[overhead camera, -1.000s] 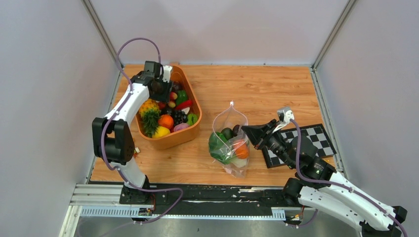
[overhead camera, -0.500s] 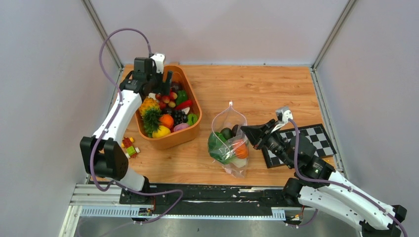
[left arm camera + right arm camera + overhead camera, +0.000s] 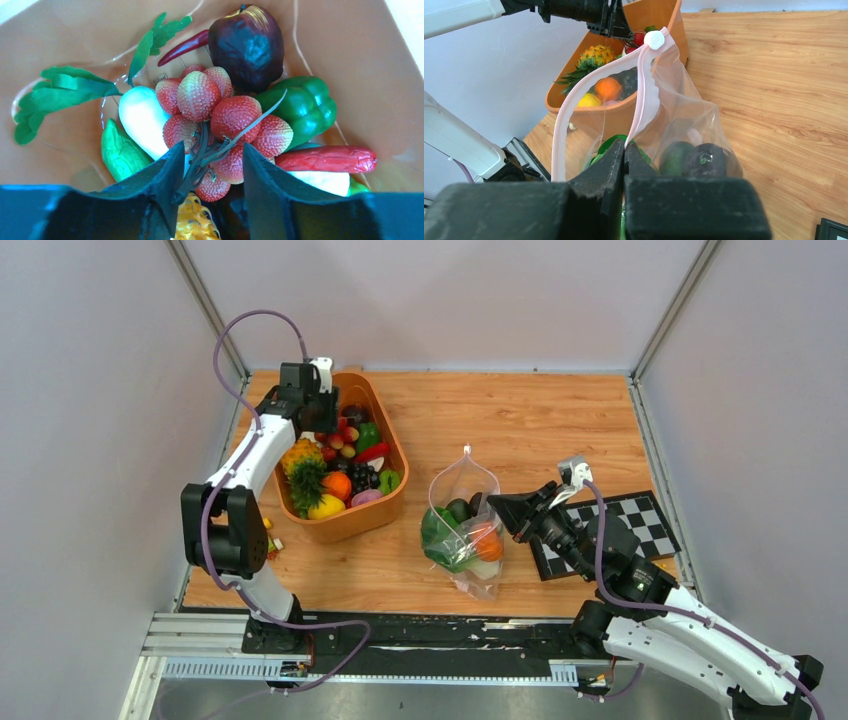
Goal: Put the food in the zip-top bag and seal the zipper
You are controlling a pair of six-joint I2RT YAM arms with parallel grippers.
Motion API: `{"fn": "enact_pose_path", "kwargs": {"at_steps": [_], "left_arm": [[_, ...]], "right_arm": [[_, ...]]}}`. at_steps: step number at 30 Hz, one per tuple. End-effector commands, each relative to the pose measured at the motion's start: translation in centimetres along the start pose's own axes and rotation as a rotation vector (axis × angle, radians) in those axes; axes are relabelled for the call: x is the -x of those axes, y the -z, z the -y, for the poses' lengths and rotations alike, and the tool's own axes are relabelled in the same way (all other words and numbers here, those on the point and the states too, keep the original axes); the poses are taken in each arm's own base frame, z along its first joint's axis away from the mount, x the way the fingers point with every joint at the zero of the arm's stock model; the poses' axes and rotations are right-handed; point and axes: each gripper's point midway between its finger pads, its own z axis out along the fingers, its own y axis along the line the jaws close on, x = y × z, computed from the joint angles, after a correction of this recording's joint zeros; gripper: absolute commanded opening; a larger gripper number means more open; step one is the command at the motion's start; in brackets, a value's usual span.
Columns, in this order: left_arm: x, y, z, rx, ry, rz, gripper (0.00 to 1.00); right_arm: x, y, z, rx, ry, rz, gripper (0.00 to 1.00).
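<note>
The clear zip-top bag (image 3: 462,530) stands mid-table with its mouth held up and wide, holding green leaves, an orange piece and dark fruit (image 3: 704,159). My right gripper (image 3: 625,147) is shut on the pinkish zipper (image 3: 644,95) at the bag's rim, also seen from above (image 3: 497,505). More food lies in the orange tub (image 3: 392,495). There my left gripper (image 3: 212,150) reaches down, jaws apart around the stem and lower fruits of a red lychee cluster (image 3: 220,107). The left finger (image 3: 162,182) touches the stem. I cannot see a firm grip.
Around the cluster lie a dark apple (image 3: 247,42), a green pepper (image 3: 300,107), a red chilli (image 3: 327,159) and a white radish (image 3: 142,120). A checkered board (image 3: 640,520) lies under my right arm. Small toy pieces (image 3: 268,538) sit left of the tub.
My left arm rose above the tub's far end, then came back down into it; its jaws widened and then narrowed. The right gripper and the bag stayed still.
</note>
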Motion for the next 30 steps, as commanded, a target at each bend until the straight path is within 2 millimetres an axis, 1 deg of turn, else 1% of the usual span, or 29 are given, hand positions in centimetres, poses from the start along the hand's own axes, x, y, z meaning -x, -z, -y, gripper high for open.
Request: {"fn": "enact_pose_path", "kwargs": {"at_steps": [1,2,4,5,7,9,10,12,14,17,20,22,26,30], "left_arm": [[1.3,-0.2,-0.2,-0.029,0.043,0.062,0.48],[1.2,-0.1,-0.1,-0.034,0.042,0.06,0.43],[1.1,0.1,0.0,-0.039,0.04,0.06,0.38],[1.1,0.3,0.1,-0.045,0.036,0.062,0.3],[1.1,0.4,0.1,-0.051,0.023,0.056,0.19],[1.5,0.9,0.3,-0.062,0.015,0.066,0.05],[1.8,1.3,0.5,-0.075,0.013,0.077,0.02],[2.5,2.4,1.1,-0.107,0.01,0.099,0.0],[3.4,4.1,1.6,-0.128,0.01,0.132,0.0],[5.1,7.5,2.4,-0.167,0.01,0.208,0.0],[6.6,11.4,2.7,-0.18,0.016,0.295,0.0],[7.2,14.0,3.1,-0.198,0.019,0.338,0.0],[7.5,17.5,4.5,-0.273,0.022,0.389,0.0],[8.1,21.5,7.3,-0.43,0.034,0.465,0.0]], "right_arm": [[1.4,0.0,-0.5,0.013,-0.028,0.04,0.0],[1.4,0.1,-0.5,0.011,-0.028,0.041,0.0],[1.4,0.1,-0.5,0.01,-0.03,0.043,0.0],[1.5,0.0,-0.5,0.011,-0.031,0.046,0.0],[1.4,0.0,-0.6,0.016,-0.032,0.043,0.0],[1.4,0.0,-0.7,0.017,-0.032,0.041,0.0],[1.4,0.0,-0.6,0.016,-0.032,0.04,0.0],[1.3,0.1,-0.6,0.014,-0.035,0.041,0.0],[1.3,0.1,-0.6,0.015,-0.039,0.039,0.0],[1.2,0.2,-0.5,0.012,-0.04,0.037,0.0],[1.3,0.2,-0.4,0.006,-0.038,0.041,0.0],[1.3,0.2,-0.4,0.005,-0.038,0.043,0.0],[1.4,0.2,-0.4,0.005,-0.037,0.045,0.0],[1.7,0.2,-0.4,0.004,-0.042,0.053,0.0]]}}
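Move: The left hand's half-open fingers already straddle the stems of the red lychee bunch in the orange basket, whose middle lies about 1 cm ahead, 2 cm right and 4 cm below. The green pepper is roughly 8 cm right, 1 cm ahead and 7 cm below; the pineapple some 7 cm back, 5 cm left and 6 cm below. From the right hand, the bunch lies about 26 cm ahead, 35 cm left and 16 cm lower. The left fingers close fully on the dark lychee stems, dipping barely 1 cm as they shut, then pull the bunch up out of the basket at speed, rising about 17 cm while drawing back some 8 cm and slightly right. The wrist tips the fingers upward by roughly 20 degrees. The right hand stays put, still pinching the bag's zipper edge. ##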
